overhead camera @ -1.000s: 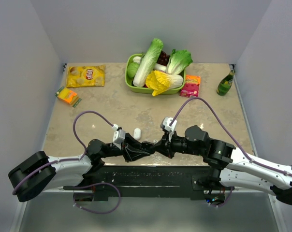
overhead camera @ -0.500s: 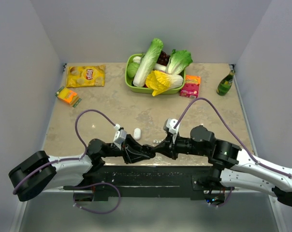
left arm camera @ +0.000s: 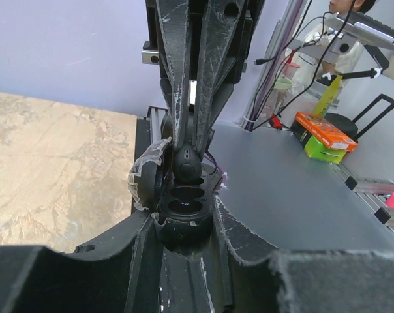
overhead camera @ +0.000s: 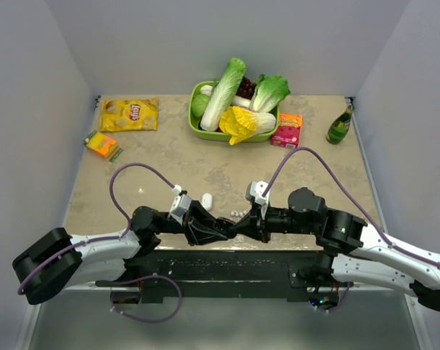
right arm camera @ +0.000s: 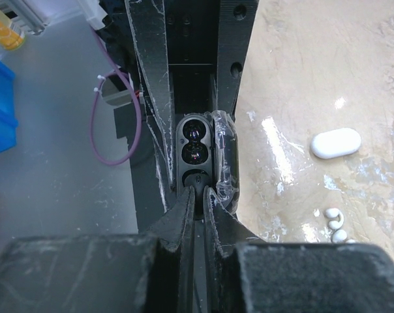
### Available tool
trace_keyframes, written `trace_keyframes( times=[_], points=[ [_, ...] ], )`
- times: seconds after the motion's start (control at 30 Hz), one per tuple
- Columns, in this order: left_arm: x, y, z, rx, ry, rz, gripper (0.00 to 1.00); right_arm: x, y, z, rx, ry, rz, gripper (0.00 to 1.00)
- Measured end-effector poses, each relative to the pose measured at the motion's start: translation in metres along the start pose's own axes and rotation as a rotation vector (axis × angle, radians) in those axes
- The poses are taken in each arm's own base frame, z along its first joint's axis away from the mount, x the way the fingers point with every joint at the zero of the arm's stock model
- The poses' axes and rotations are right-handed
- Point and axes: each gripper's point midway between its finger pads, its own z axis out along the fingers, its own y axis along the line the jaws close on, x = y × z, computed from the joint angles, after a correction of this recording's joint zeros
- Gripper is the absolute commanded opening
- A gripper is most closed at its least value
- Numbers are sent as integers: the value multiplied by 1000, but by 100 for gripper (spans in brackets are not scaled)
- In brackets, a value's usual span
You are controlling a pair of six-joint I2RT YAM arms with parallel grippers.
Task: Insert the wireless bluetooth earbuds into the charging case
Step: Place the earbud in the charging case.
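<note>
My left gripper (left arm camera: 184,215) is shut on an open black charging case (left arm camera: 182,201) with round wells, its lid (right arm camera: 224,163) wrapped in clear tape. Straight opposite it, my right gripper (right arm camera: 197,193) is shut on a black earbud (right arm camera: 197,180), and the earbud sits at the mouth of the case's end well (left arm camera: 187,163). In the top view the two grippers meet tip to tip at the table's near edge (overhead camera: 229,227). A white oval case (overhead camera: 206,200) lies shut on the table just behind them, with small white pieces (overhead camera: 236,213) beside it.
At the back stand a green basket (overhead camera: 196,130) of vegetables, a yellow chip bag (overhead camera: 129,114), a red box (overhead camera: 286,130) and a green bottle (overhead camera: 340,125). An orange packet (overhead camera: 102,144) lies at the far left. The black base rail (overhead camera: 220,264) runs below the grippers.
The right arm's forearm has swung a little right and straightened. Both grippers stay met at the same spot, each keeping its grip.
</note>
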Motion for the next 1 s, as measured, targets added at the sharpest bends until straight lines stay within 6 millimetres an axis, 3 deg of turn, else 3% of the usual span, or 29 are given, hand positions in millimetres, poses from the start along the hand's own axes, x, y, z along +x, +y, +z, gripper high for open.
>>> trace_keyframes(
  times=[0.3,0.37,0.4,0.5,0.7,0.87,1.0],
  points=[
    [-3,-1,2,8,-2,6,0,-2,1,0,-8,3,-4,2],
    [-3,-1,2,7,-3,6,0,-1,1,1,-8,6,-4,12],
    [-3,-1,2,7,-2,6,0,-1,1,1,-8,8,-3,22],
    [-3,0,2,6,-4,7,0,2,1,3,-6,20,1,33],
    [-5,3,2,-13,-13,10,0,2,2,-1,-2,20,11,44],
    [-6,6,2,-25,-20,15,0,-19,0,-16,42,-60,9,47],
    [-4,6,0,-33,-20,15,0,-51,-19,-50,197,-228,30,48]
  ],
)
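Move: The charging case is in the left fingers, its middle about 2 cm to the right of the left hand's point and level with it. From the right hand, whose fingertips pinch the earbud already in the case's near-end slot, the case's middle is some 2 cm left and 2 cm below. Far below on the table, from the right hand, lie the white case, roughly 8 cm ahead, 6 cm left and 22 cm down, and the white earbuds, 6 cm ahead and 3 cm right. Hold the charging case nearly still in the left gripper. Keep the right fingertips on the earbud at its slot for a moment, then spread them to about half open to let go of it, and draw the right hand off quickly, up about 6 cm and 4 cm to the right with a little forward, turning it some 15 degrees clockwise. ##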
